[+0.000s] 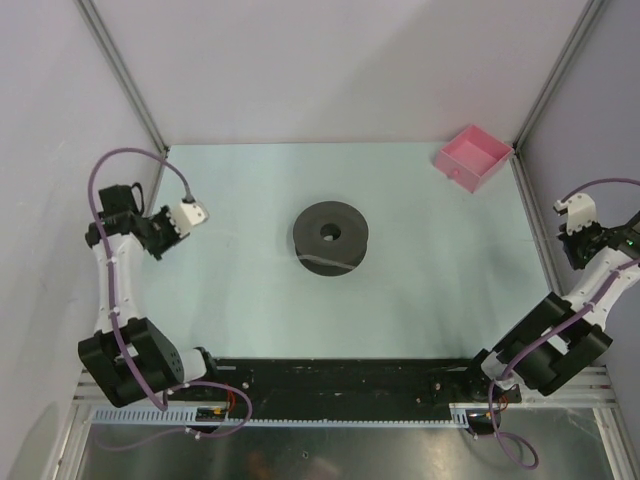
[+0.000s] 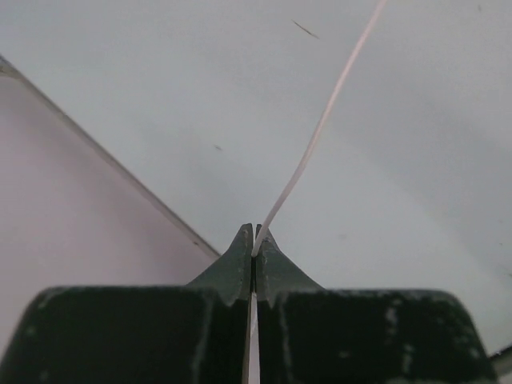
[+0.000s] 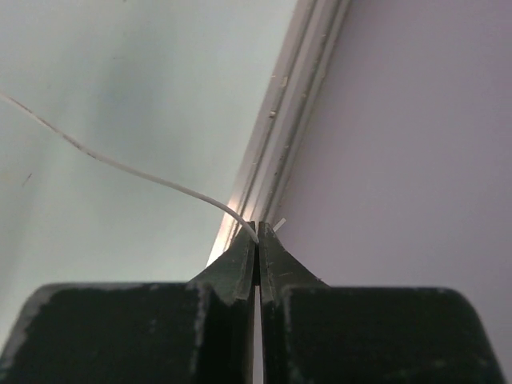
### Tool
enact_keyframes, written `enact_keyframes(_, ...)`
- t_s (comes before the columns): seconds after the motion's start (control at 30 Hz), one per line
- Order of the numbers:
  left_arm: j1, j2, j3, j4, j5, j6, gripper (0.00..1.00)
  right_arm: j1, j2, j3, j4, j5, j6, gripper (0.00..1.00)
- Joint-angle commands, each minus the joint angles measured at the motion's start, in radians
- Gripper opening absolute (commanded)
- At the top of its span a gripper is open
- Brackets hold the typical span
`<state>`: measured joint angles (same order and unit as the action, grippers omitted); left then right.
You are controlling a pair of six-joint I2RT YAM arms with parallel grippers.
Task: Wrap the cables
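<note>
The cable is a hair-thin whitish wire. In the left wrist view the wire (image 2: pixel 320 128) rises from my left gripper (image 2: pixel 255 238), whose jaws are shut on its end. In the right wrist view the wire (image 3: pixel 120 166) curves off to the left from my right gripper (image 3: pixel 258 234), also shut on it, with a short stub sticking out past the tips. From above, the left gripper (image 1: pixel 192 212) hangs at the far left and the right gripper (image 1: pixel 575 206) at the far right. The dark grey spool (image 1: pixel 331 237) lies flat between them at the table's middle. The wire hardly shows from above.
A pink open box (image 1: pixel 472 157) sits at the back right corner. Aluminium frame posts (image 1: pixel 125 75) and lilac walls close in both sides, and the right gripper is close to the right rail (image 3: pixel 280 128). Thick purple cables loop along both arms.
</note>
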<state>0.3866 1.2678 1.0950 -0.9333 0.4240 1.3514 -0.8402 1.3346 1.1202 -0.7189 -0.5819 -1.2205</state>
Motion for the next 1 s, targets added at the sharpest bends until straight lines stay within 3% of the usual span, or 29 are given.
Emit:
enact_keyframes(0.0,0.035,0.012,0.111,-0.025,0.11,-0.032,0.0,-0.05,-0.046,0.007,0.094,-0.112,0.028,0.0)
enact_keyframes(0.17,0.091,0.142,0.26,-0.02,0.096,-0.144,0.0,-0.063,-0.03,0.007,0.138,-0.094,0.075,0.0)
enact_keyframes(0.47,0.106,0.34,0.454,0.051,-0.058,-0.337,0.0,-0.003,0.043,0.006,0.19,0.061,0.136,0.0)
enact_keyframes(0.8,0.111,0.396,0.437,0.11,-0.166,-0.337,0.0,0.036,0.127,0.006,0.196,0.205,0.115,0.0)
enact_keyframes(0.97,0.094,0.371,0.428,0.113,-0.111,-0.348,0.0,0.089,0.16,0.009,0.0,0.212,0.019,0.0)
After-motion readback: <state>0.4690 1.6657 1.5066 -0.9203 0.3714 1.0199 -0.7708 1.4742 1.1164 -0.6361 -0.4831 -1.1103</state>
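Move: Both hands already pinch the cable's ends, with the cable crossing the black spool between them. The spool lies about 40 cm to the left hand's right, some 3 cm farther out and 12 cm lower. From the right hand the spool is roughly 56 cm to the left, 3 cm ahead and 14 cm below; the pink box lies about 23 cm ahead of that hand, 22 cm to its left and 14 cm below. Still pinching the cable, left hand goes 8 cm forward and 7 left while right lifts slightly, then sinks 7. ##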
